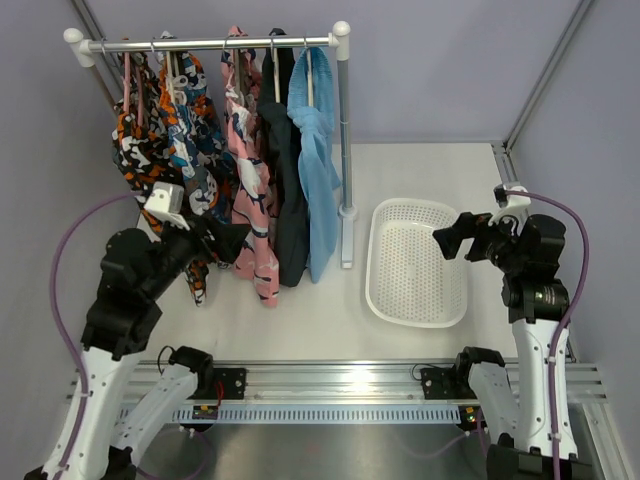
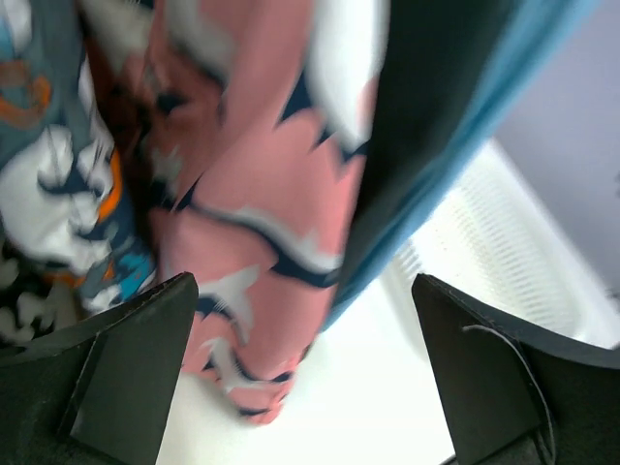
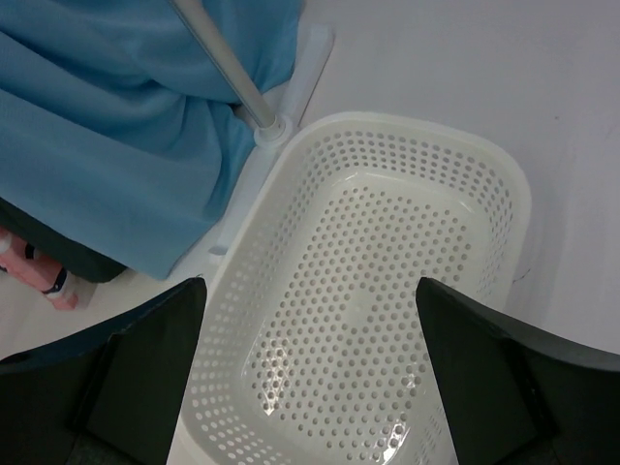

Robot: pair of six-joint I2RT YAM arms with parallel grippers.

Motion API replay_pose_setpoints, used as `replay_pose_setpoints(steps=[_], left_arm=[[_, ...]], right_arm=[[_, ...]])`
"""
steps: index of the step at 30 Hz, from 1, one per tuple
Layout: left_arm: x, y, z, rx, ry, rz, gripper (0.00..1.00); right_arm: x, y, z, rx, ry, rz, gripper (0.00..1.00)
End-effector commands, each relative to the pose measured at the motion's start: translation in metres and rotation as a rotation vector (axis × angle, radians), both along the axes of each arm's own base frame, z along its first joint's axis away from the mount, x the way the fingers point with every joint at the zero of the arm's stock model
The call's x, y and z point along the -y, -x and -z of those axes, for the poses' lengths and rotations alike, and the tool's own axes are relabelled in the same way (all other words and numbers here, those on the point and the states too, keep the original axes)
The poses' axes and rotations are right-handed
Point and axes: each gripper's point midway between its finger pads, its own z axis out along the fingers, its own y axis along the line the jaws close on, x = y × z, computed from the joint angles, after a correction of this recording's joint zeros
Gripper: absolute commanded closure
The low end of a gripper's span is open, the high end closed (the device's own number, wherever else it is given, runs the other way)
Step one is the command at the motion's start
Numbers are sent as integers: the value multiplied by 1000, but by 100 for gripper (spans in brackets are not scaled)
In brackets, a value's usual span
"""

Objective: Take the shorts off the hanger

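Observation:
Two pairs of shorts hang on hangers at the right end of the rail (image 1: 220,43): a light sky-blue one (image 1: 318,150) and, left of it, a dark navy one (image 1: 288,190). My left gripper (image 1: 235,240) is open, high above the table beside the hanging clothes. In the left wrist view, the left gripper (image 2: 305,291) frames a pink patterned garment (image 2: 262,174), with the navy shorts (image 2: 426,77) and blue shorts (image 2: 407,208) behind it. Nothing is between its fingers. My right gripper (image 1: 452,238) is open and empty. In its wrist view the right gripper (image 3: 310,291) hovers above the basket, blue shorts (image 3: 116,145) at upper left.
A white perforated basket (image 1: 415,262) lies right of the rack's post (image 1: 345,130); its rim (image 3: 513,184) shows in the right wrist view. A pink garment (image 1: 250,190) and orange-black-white patterned ones (image 1: 150,130) hang left of the two pairs of shorts. Grey walls close in the table.

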Motion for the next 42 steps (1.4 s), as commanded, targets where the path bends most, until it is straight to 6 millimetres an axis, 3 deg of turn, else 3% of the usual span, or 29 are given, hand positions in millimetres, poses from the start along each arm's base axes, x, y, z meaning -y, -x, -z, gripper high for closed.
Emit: replay_pose_setpoints(steps=[1, 2, 4, 5, 6, 7, 8, 9, 10, 11, 12, 13, 14, 15, 16, 17, 19, 21, 25, 29, 32, 34, 42], left_arm=[[21, 19, -70, 66, 117, 107, 1], [26, 13, -73, 46, 115, 110, 1], [34, 15, -98, 77, 135, 136, 1], [38, 1, -95, 47, 119, 112, 1], [46, 6, -115, 82, 121, 141, 1], [52, 2, -118, 74, 106, 140, 1], [51, -5, -124, 80, 94, 96, 1], [73, -10, -122, 63, 53, 131, 1], [76, -8, -147, 103, 60, 126, 1], [74, -16, -156, 116, 45, 59, 1], [96, -29, -151, 94, -7, 69, 1], [97, -35, -156, 89, -22, 46, 1], [91, -40, -187, 136, 15, -2, 1], [92, -49, -193, 144, -1, -28, 1], [106, -68, -182, 112, -49, -49, 2], [96, -72, -211, 163, -14, -105, 3], [107, -94, -216, 187, -48, -142, 5], [102, -104, -241, 266, -26, -202, 7], [121, -132, -244, 324, -41, -190, 9], [144, -162, -233, 311, -19, -132, 13], [145, -178, -229, 299, 7, -113, 17], [149, -195, -215, 267, 19, -103, 19], [161, -216, -186, 205, -3, -70, 24]], right_arm=[[-6, -2, 5, -18, 68, -103, 1], [-6, -1, 7, -31, 68, -108, 1], [-7, 1, 6, -23, 73, -113, 1], [-8, 3, 10, -19, 76, -118, 1], [-9, 8, 5, 18, 85, -124, 0], [-10, 9, 2, 55, 109, -143, 0], [-17, 16, 10, 67, 125, -198, 1], [-35, 31, 7, 119, 126, -333, 0], [-40, 37, 11, 146, 157, -399, 1], [-44, 41, 11, 149, 147, -424, 1], [-45, 43, 8, 154, 140, -425, 1], [-45, 43, 6, 156, 143, -423, 1], [-45, 43, 3, 160, 146, -419, 0], [-41, 40, 4, 145, 149, -392, 1], [-38, 38, 4, 121, 133, -362, 1], [-34, 34, 0, 108, 131, -324, 0], [-27, 29, 2, 80, 138, -285, 0], [-27, 27, 2, 72, 135, -283, 1], [-27, 28, 2, 77, 130, -282, 0], [-26, 27, 2, 83, 131, -271, 1], [-26, 27, 2, 86, 131, -267, 1], [-26, 27, 2, 88, 133, -264, 0], [-27, 28, 2, 90, 128, -270, 1]])
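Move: The blue shorts' hanger at the right end of the rack is the goal, about 26 cm ahead of the left hand, 15 cm to its right and 17 cm above it. The black shorts' hanger is some 5 cm to the left of it and the pink shorts' hanger about 11 cm to the left, both level with it. The rack's right post tops out 4 cm right of it and 3 cm farther out. From the right hand, the goal lies roughly 23 cm ahead, 24 cm left and 22 cm above. The blue shorts' hanger is what the left hand comes up to: it first climbs steeply and swings right past the hanging legs, then reaches forward along the top, some 22 cm out in all, and sinks about 5 cm at the end. Its fingers narrow slightly but stay open towards the hanger's arms, tipping up a little. The right hand eases back and left about 3 cm over the basket, turning some 15 degrees counter-clockwise. ##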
